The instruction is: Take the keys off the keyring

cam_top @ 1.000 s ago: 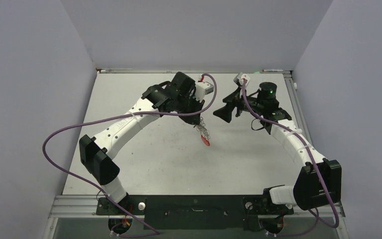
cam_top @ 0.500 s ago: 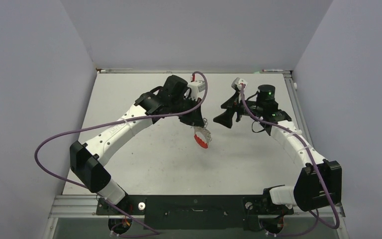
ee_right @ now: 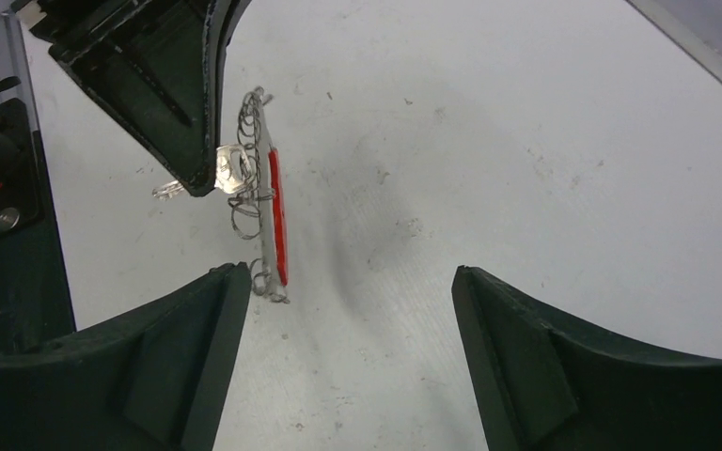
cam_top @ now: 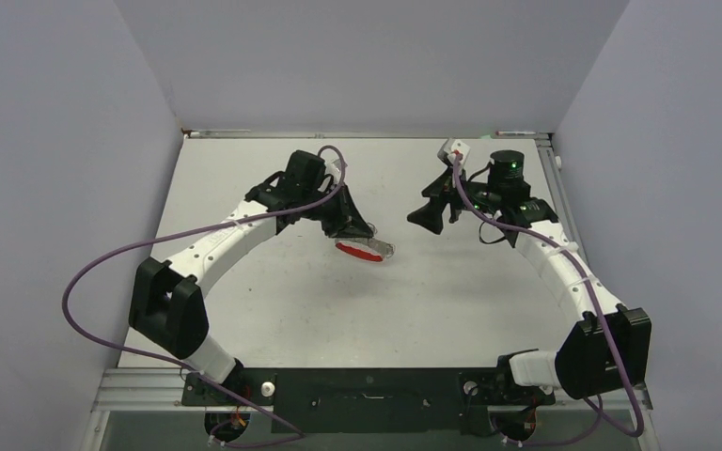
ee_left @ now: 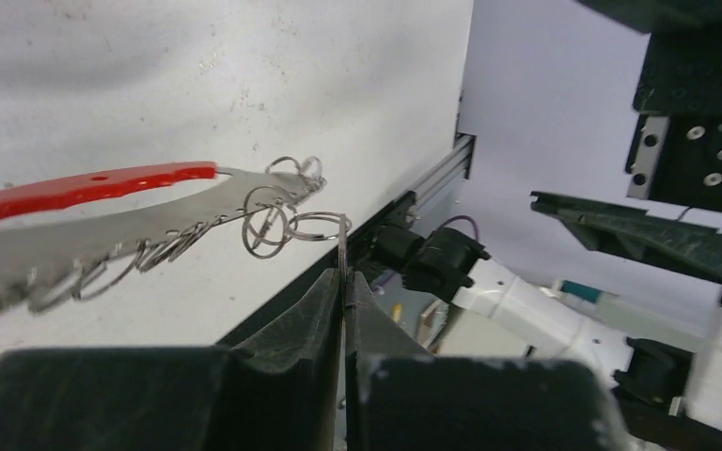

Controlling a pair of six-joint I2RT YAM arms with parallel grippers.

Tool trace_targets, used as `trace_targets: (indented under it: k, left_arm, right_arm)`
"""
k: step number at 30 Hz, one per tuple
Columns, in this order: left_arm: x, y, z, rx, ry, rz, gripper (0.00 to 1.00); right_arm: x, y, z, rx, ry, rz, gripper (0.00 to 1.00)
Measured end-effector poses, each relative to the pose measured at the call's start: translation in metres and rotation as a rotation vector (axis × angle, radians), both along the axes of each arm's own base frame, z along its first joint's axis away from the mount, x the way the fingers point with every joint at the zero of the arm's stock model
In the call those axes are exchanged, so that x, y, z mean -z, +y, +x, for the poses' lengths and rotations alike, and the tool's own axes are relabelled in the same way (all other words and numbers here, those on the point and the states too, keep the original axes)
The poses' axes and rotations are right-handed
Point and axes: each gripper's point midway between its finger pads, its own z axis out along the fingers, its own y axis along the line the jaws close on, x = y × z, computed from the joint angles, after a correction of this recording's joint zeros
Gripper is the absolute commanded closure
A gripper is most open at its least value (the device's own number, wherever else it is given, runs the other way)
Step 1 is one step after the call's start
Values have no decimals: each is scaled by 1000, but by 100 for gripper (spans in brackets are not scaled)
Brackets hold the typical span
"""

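Observation:
My left gripper [cam_top: 359, 232] is shut on a thin flat silver piece, seemingly a key [ee_right: 233, 167], at one end of the keyring bunch. In the left wrist view [ee_left: 345, 275] that piece stands edge-on between the closed jaws. The keyring's red curved piece [cam_top: 361, 250] hangs off it well above the table, with several small wire rings [ee_left: 280, 222] beside it; it also shows in the right wrist view [ee_right: 279, 218]. My right gripper [cam_top: 415, 216] is open and empty, a short way right of the bunch, facing it [ee_right: 348, 272].
The white table [cam_top: 273, 310] has grey walls on three sides and a metal rail at its near edge. Purple cables loop off both arms. The right gripper's finger [ee_left: 639, 240] shows in the left wrist view.
My left gripper has turned, swinging the bunch from hanging down to lying nearly level. The right gripper has shifted slightly and stays open.

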Motion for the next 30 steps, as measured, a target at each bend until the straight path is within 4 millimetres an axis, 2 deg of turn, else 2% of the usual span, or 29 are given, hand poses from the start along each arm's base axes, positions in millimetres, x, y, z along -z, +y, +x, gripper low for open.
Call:
trace_targets:
  k: [3,8,14,18,24,26,30]
  left_arm:
    - [3,3,4,-54,87,-55,100]
    - [11,7,6,-132,214,-125,100]
    - [14,5,3,-178,320,-200,100]
    - [6,3,4,-189,352,-264,100]
    - [-8,0,6,-172,365,-333,100]
    - [-11,-1,5,-164,366,-345,100]
    - [-18,-2,6,-145,351,-373,100]
  right_arm:
    - [8,5,-7,-24,30,23,30]
    - [40,19,-32,-82,130,25,37]
    - [46,46,-49,-153,113,14,44]
    - [60,56,-51,-164,63,16,46]
    - [92,56,-44,-139,8,15,51]
    - [92,58,-38,-139,-23,27,52]
    - [80,64,-29,-147,-99,56,52]
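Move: Back, left and below the open right hand hangs the keyring, its middle some 11 cm to the left, 6 cm back and 10 cm lower. The key pinched in the left fingers lies about 10 cm left of the right hand, 4 cm back and 4 cm lower. From the left hand, the keyring hangs about 6 cm below, roughly 2 cm back and 2 cm to the left. Swooping down, left and back towards the hanging keyring, the right hand sinks about 9 cm, then eases forward and slightly up, its fingers closing to about half open; contact can't be seen. The left hand keeps its pinch on the key, dips, then rises about 3 cm, turning some 30 degrees so its fingers point nearly level to the right. ##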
